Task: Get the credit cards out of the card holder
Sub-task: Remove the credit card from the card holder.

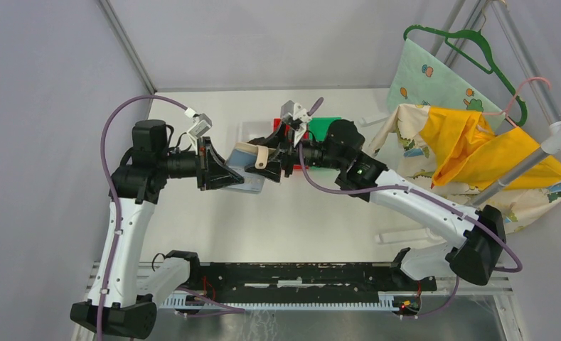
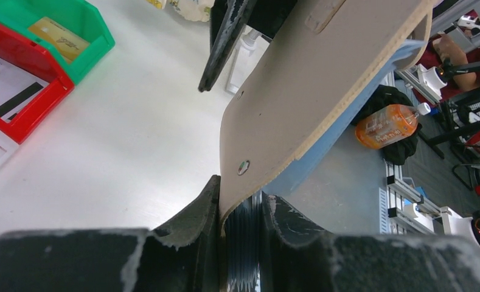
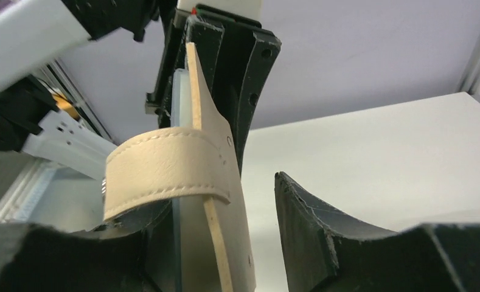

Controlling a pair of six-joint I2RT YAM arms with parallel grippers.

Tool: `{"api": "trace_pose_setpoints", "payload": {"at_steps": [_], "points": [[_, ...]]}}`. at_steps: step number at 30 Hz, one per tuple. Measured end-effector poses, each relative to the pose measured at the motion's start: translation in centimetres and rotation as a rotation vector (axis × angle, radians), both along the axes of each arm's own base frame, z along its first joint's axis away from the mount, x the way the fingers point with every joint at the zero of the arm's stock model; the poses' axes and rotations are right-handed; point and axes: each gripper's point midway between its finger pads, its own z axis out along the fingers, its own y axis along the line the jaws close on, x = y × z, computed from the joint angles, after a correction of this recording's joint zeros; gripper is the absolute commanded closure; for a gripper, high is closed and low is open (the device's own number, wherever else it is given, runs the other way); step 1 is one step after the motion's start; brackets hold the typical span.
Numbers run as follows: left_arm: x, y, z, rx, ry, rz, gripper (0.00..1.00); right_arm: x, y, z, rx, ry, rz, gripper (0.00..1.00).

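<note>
The beige card holder point(image 1: 247, 170) hangs in the air over the middle of the table between both arms. My left gripper point(image 1: 217, 174) is shut on its lower edge, where the flap and the stack of sleeves point(image 2: 249, 225) sit between the jaws. In the left wrist view the card holder point(image 2: 322, 79) rises up to the right. My right gripper point(image 1: 281, 153) stands open around the other end: the card holder point(image 3: 213, 152) and its snap tab point(image 3: 164, 170) lie against one finger, with a gap to the other finger point(image 3: 310, 225). A gold-tan credit card point(image 2: 58, 38) lies in the green bin point(image 2: 97, 30).
A red bin point(image 2: 42, 100) with a white, black-striped card stands beside the green one, and a white bin point(image 1: 252, 131) lies behind the holder. Yellow and patterned cloths point(image 1: 476, 149) and a green hanger point(image 1: 469, 42) fill the right side.
</note>
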Motion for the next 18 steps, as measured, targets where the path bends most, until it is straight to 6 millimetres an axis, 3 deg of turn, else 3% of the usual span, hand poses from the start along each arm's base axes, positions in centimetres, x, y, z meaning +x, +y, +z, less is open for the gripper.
{"api": "trace_pose_setpoints", "payload": {"at_steps": [5, 13, 18], "points": [[-0.2, 0.2, -0.4, 0.033, -0.018, -0.015, 0.98, 0.6, 0.5, -1.2, -0.145, -0.091, 0.021, 0.47], [0.0, 0.9, -1.9, 0.119, -0.044, -0.036, 0.97, 0.7, 0.6, -2.0, -0.305, -0.181, 0.086, 0.58], [0.0, 1.3, -2.8, 0.160, -0.042, -0.036, 0.97, 0.5, 0.4, -3.3, -0.373, -0.193, 0.110, 0.77]]}}
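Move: The card holder, already pinched by the left fingers at one edge, has its middle about 5 cm to the left hand's right, 1 cm ahead and 3 cm up. From the right hand that middle lies roughly 2 cm to the left, 1 cm back and 2 cm below, between the open fingers. The red box stands some 21 cm ahead of the right hand, 8 cm to its right and 34 cm below; the white box is equally far ahead and as low, but about 3 cm to its left. With its open fingers still straddling the card holder near the strap, the right hand sinks about 3 cm beside the left fingers, tips its leftward-pointing fingers down by some 20 degrees while rolling a little, and partly closes them around the leather and sleeves without shutting. The left hand keeps its pinch on the opposite edge, carrying the holder down almost 3 cm and slightly left as its fingers tip down some 10 degrees. ##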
